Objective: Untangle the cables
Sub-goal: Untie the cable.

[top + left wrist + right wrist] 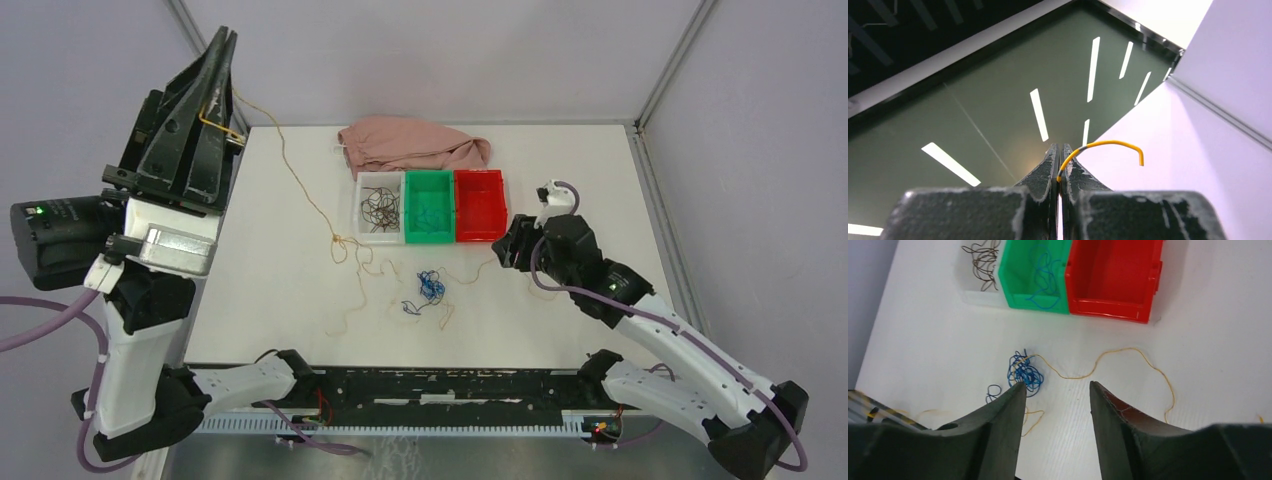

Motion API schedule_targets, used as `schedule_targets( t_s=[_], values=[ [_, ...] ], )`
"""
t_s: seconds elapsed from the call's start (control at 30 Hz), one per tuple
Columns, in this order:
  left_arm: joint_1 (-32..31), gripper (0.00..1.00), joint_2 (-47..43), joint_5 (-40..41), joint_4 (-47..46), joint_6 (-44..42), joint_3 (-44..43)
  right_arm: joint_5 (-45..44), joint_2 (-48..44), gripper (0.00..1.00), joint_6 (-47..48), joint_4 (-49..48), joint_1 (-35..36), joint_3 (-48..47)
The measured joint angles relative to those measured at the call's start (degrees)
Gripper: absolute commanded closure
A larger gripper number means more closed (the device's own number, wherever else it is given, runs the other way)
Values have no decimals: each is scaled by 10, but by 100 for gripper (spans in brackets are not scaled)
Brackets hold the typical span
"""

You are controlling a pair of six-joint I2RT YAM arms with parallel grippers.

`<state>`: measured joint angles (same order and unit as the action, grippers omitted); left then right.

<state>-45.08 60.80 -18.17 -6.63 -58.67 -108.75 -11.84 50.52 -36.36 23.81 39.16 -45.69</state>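
Note:
The cables lie spread on the white table. A blue tangle [431, 285] [1024, 372] sits in front of the bins, with thin yellow-orange strands [345, 252] [1118, 352] running through and around it. My left gripper [228, 38] [1060, 148] is raised high at the far left and is shut on a yellow cable [1113, 144]. That cable's short end curls out beside the tips, and the rest [295, 175] hangs down to the table. My right gripper [508, 246] [1057, 387] hovers well above the table, to the right of the blue tangle. It is open, with nothing between its fingers.
Three small bins stand in a row at mid-table: a clear one [380, 176] with dark brown wires, a green one [430, 174] [1035, 305] with blue wires, and a red one [480, 236] [1108, 310] with nothing in it. A pink cloth [410, 145] lies behind them.

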Motion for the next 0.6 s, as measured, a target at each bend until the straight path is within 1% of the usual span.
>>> schedule_targets(
  t_s=[0.07, 0.17, 0.23, 0.33, 0.47, 0.6],
  values=[
    [0, 97, -2, -5, 2, 11, 12, 15, 0, 33, 13, -1, 0, -16],
    [0, 97, -5, -12, 4, 26, 31, 56, 1, 31, 32, -15, 0, -36],
    [0, 97, -7, -16, 5, 33, 43, 97, 8, 29, 37, -38, 0, -48],
    [0, 97, -8, -19, 6, 40, 59, 176, 30, 28, 42, -98, 9, -68],
    [0, 97, -8, -20, 6, 44, 69, 256, 77, 27, 57, -156, 57, -97],
    [0, 97, -9, -20, 5, 44, 71, 312, 142, 26, 86, -184, 136, -131]
  ],
)
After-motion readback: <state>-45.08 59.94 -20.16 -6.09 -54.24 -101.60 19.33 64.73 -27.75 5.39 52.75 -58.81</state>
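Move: The yellow cable hangs from the left hand's shut fingers; its knotted part lies roughly 34 cm to the right hand's left, about 3 cm farther ahead and 5 cm lower. From the left hand, that knot is some 58 cm below, about 16 cm ahead and 2 cm left. From the right hand, the blue cable clump is about 16 cm left, level fore and aft and 20 cm down; the green box is 16 cm left, 20 cm ahead and 18 cm down. The empty right hand sweeps some 16 cm to the left, rising about 10 cm and then drawing back roughly 8 cm, over the blue cable clump and towards the hanging yellow cable; it swings about 45 degrees counter-clockwise and its half-open fingers spread wider. The left hand keeps its pinch on the yellow cable high above the table and eases down and to the right by about 4 cm each, with a little forward, slowing to a stop. ##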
